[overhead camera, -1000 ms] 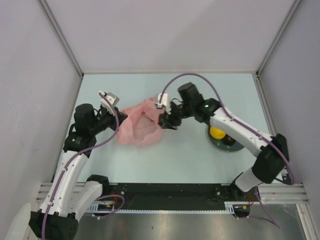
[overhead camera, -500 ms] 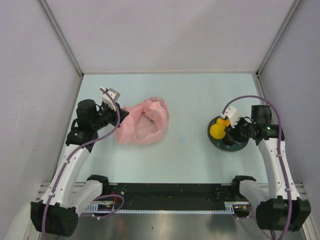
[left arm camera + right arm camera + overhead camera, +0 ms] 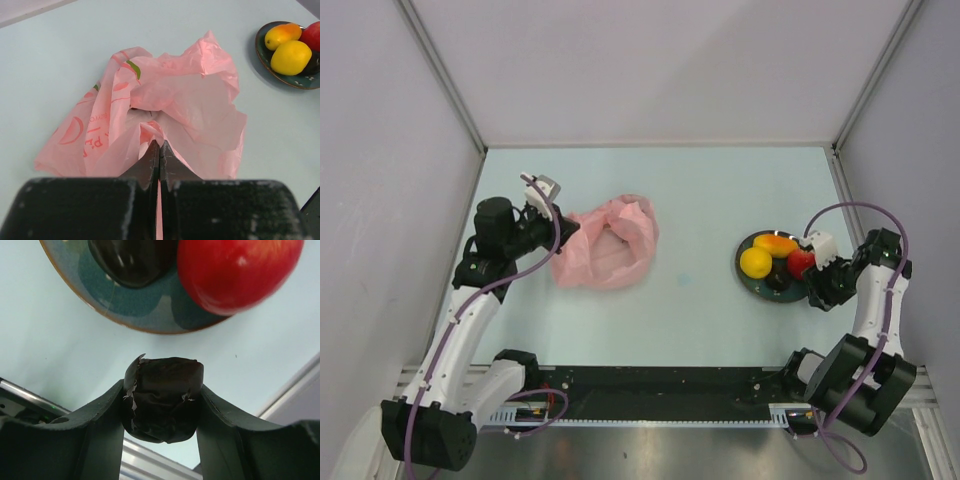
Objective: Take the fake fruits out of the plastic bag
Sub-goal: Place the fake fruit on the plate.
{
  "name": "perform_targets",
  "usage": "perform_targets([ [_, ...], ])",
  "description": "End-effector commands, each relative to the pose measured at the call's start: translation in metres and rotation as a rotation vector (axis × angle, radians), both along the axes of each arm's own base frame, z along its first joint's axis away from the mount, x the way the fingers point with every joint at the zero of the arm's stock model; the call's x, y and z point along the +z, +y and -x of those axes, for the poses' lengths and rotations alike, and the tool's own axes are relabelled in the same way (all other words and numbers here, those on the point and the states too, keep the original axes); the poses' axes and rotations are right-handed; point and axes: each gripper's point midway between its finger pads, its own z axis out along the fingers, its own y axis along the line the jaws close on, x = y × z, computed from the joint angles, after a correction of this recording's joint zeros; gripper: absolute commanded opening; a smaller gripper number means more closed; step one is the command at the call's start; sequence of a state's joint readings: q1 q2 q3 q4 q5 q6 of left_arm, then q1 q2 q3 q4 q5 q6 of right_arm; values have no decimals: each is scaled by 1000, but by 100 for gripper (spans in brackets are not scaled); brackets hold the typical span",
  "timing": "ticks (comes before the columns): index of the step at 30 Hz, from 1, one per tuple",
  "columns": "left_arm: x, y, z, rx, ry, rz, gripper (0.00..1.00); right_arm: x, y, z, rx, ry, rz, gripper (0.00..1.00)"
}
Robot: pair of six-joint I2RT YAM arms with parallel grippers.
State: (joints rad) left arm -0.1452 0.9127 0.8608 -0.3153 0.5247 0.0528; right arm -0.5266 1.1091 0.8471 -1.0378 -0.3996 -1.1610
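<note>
The pink plastic bag (image 3: 605, 245) lies crumpled left of centre. My left gripper (image 3: 159, 146) is shut on a fold of the plastic bag (image 3: 175, 100), with pink film pinched between its jaws. Fake fruits rest on a dark plate (image 3: 748, 283): a yellow round one (image 3: 755, 262), an orange-yellow one (image 3: 777, 244), a red apple (image 3: 800, 262) and a dark piece (image 3: 775, 281). My right gripper (image 3: 817, 290) hovers at the plate's right edge, shut on a dark wrinkled fruit (image 3: 163, 399). In the right wrist view the red apple (image 3: 235, 270) lies just beyond it.
The right side wall (image 3: 920, 200) stands close to my right arm. A metal rail (image 3: 670, 380) runs along the near table edge. Bare table lies between the bag and the plate (image 3: 261, 52).
My right arm has swung from the bag across to the plate's right side. The plate still carries the same fruits. The left gripper has kept its hold on the bag.
</note>
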Motion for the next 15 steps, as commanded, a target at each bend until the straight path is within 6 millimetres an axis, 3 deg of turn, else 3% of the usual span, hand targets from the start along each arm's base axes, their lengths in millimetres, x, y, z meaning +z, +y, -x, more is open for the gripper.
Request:
perform_targets([
  [1, 23, 1, 0, -2, -70, 11, 0, -7, 15, -14, -2, -17, -53, 31],
  [9, 21, 2, 4, -2, -66, 3, 0, -20, 27, -46, -106, -46, -70, 34],
  [15, 15, 2, 8, -3, -60, 8, 0, -26, 28, -49, -137, -23, -75, 34],
])
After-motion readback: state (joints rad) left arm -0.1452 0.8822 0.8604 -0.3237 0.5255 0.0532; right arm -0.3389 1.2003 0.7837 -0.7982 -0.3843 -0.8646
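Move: Just off the plate's near right edge, the right hand holds a dark fruit; the plate's middle lies about 9 cm ahead, 9 cm to its left and 8 cm below. The red apple is some 10 cm ahead and 4 cm left, the plate's own dark fruit about 7 cm ahead and 9 cm left, the yellow fruit roughly 9 cm ahead and 14 cm left. From the left hand the plate is about 2 cm back, 48 cm right and 23 cm below. Bringing the still-gripped dark fruit in over the plate's near right rim, the right hand goes forward and left while sinking, about 5 cm in all, heading for the side of the plate between its dark fruit and the red apple. The sideways and downward parts fade out towards the end, leaving mostly forward travel; the wrist barely turns and the fingers keep their hold. ##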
